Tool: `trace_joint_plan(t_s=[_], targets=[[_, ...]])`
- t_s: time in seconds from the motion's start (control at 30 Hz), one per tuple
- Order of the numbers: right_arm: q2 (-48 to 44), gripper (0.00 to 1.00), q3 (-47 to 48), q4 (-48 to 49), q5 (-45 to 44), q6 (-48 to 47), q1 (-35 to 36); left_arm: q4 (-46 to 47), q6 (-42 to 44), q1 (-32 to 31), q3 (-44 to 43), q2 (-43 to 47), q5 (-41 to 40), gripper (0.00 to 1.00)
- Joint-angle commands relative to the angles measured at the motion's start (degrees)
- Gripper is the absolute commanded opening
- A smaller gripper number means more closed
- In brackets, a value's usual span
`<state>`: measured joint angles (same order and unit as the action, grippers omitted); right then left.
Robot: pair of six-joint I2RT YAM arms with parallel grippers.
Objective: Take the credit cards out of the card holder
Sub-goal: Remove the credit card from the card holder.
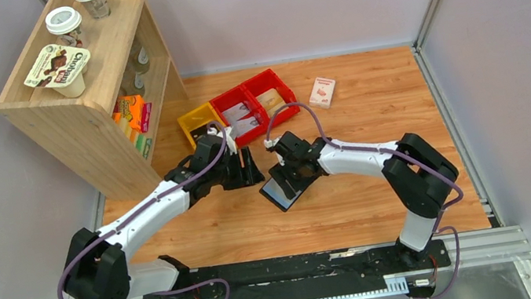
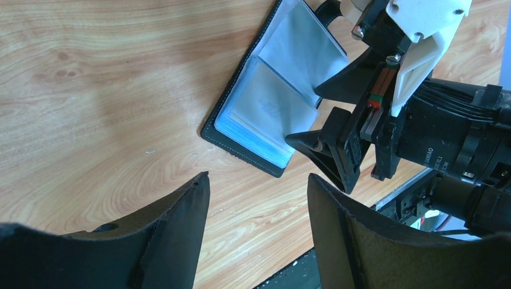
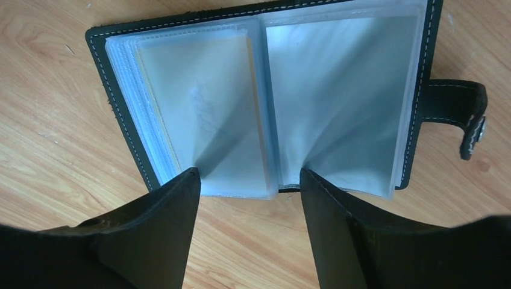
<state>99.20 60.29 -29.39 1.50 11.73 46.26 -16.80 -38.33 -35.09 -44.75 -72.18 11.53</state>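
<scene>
The black card holder (image 3: 96,54) lies open on the wooden table, its bluish-grey clear pockets fanned up and its closing tab (image 3: 452,111) sticking out to the right. The tan edge of the credit cards (image 3: 158,114) shows through the left stack of pockets. My right gripper (image 3: 248,177) is open, with its fingertips at the holder's near edge, one on each half. My left gripper (image 2: 259,180) is open over bare wood just left of the card holder (image 2: 265,102), holding nothing. From above, the card holder (image 1: 278,192) lies under my right gripper, to the right of my left gripper (image 1: 248,171).
Red bins (image 1: 255,103) and a yellow bin (image 1: 199,121) with packets stand behind the arms. A white-and-red small box (image 1: 322,92) lies at the back right. A wooden shelf (image 1: 93,104) with cups fills the far left corner. Walls close in both sides.
</scene>
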Motion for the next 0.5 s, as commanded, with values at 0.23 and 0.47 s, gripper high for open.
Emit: trace_joint_plan(t_s=[0.23,0.47], targets=[[3.99,0.37,-0.35,-0.41,1.48,0.4,-1.96,3.35,-1.13,-1.73,-1.21,-2.61,0.69,0.69],[2.93,0.28,-2.11,1.7,5.44,0.75,-4.77,6.86,-1.93,-3.67,-2.88,-8.4,1.74,0.68]])
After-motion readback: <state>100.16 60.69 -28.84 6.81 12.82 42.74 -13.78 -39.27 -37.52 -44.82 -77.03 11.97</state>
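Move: The clear top sleeve over the credit card lies with its middle about 4 cm to the right hand's left, 1 cm ahead and 1 cm below its fingertips. The card holder's spine is centred about 3 cm ahead and 1 cm left of that hand, its strap some 6 cm ahead and 6 cm right; the red tray stands roughly 24 cm ahead and 8 cm left. From the left hand the sleeve is about 7 cm right, level fore and aft, 10 cm below. Almost in place, low over the back edge of the open card holder, the right hand brings its wide-open fingers more than halfway shut, gathering the clear top sleeve between the tips beside the spine, with only a slight wrist tilt. The left hand starts down and to the right towards the exposed card, about 2.5 cm in all and speeding up, its fingers staying open. ##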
